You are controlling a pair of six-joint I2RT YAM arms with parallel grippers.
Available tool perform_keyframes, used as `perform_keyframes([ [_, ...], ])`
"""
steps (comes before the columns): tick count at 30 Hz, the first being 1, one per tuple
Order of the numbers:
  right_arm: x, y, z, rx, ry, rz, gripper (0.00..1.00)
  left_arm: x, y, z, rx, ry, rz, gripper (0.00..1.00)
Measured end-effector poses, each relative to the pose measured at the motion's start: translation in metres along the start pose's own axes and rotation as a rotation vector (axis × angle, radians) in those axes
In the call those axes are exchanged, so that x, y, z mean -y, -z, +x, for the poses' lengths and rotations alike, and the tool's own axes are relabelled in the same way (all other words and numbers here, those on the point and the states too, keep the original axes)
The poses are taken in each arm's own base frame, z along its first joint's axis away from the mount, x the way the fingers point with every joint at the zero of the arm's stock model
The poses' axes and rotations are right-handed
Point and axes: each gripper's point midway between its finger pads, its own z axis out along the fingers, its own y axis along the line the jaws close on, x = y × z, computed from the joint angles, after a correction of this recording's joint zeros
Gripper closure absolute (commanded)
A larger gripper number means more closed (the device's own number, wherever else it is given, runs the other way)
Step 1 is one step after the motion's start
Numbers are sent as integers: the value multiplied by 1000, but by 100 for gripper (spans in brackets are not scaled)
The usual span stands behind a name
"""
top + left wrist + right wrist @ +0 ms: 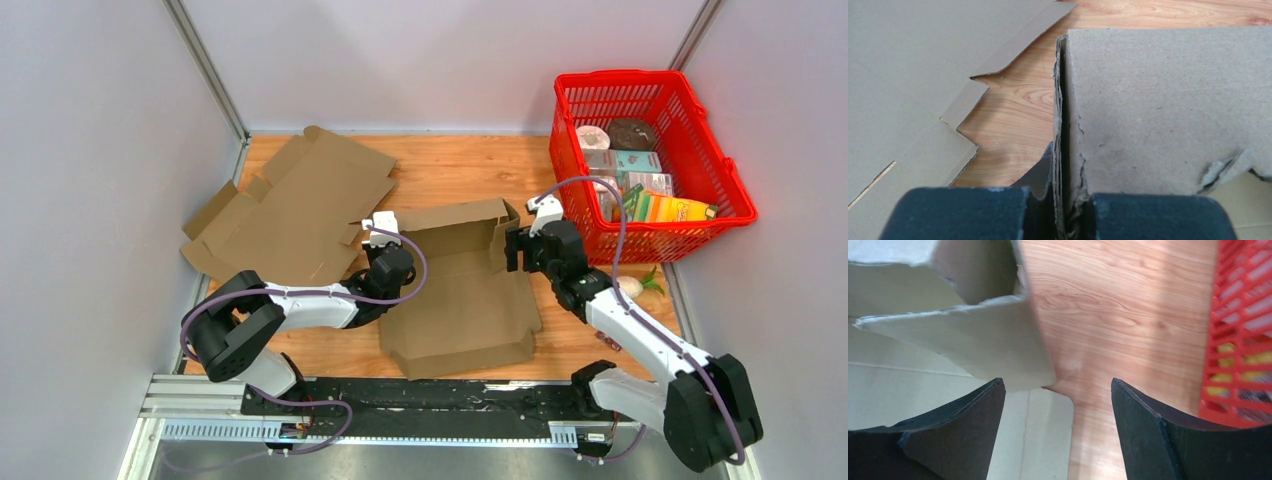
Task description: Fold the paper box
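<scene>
The brown paper box [460, 290] lies in the middle of the table, partly folded, with its back and side walls raised. My left gripper [385, 262] is shut on the box's left wall. In the left wrist view that doubled cardboard wall [1070, 125] stands upright, pinched in the gripper [1063, 215]. My right gripper [518, 248] is open at the box's right wall. In the right wrist view the gripper [1058, 405] is empty, with the raised right flap [973, 335] just ahead of its left finger [958, 435].
A second, flat cardboard sheet [290, 205] lies at the back left and shows in the left wrist view [908, 75]. A red basket [735, 195] of groceries stands at the back right, close to my right arm [1243, 340]. A small white and green item [635, 285] lies beside that arm.
</scene>
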Motion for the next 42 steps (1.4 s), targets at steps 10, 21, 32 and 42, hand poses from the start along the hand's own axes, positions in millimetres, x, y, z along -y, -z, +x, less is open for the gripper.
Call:
perform_keyframes([
  [10,-29,-31,-5,133,155,-178,47,1,0,0,0,-7,6,100],
  [21,-51,-59,-18,135,191,-272,43,-7,0,-1,9,-20,-27,100],
  [32,-40,-61,-25,160,146,-69,46,0,1,0,1,-14,8,100],
  [42,-37,-70,-30,154,73,15,48,0,1,0,1,-18,8,100],
])
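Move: The right corner flap on the box's raised far wall, bent inward, lies about 7 cm ahead of my open right hand, some 4 cm to its left and a little below. My left hand still grips the wall's left corner, roughly 34 cm left of my right hand and level with it; the box floor's middle is 14 cm left, 14 cm back and lower. The flap lies about 6 cm ahead and 30 cm right of my left hand. I take my right hand about 6.5 cm forward and, dipping slightly, up to 7 cm left to the far wall's right corner, then ease a little back right. The wrist swings some 20 degrees counter-clockwise and back, ending tipped up about 10. I narrow the fingers, reopen them, then narrow them again to straddle the corner's side edge, while my left hand keeps its pinch. ##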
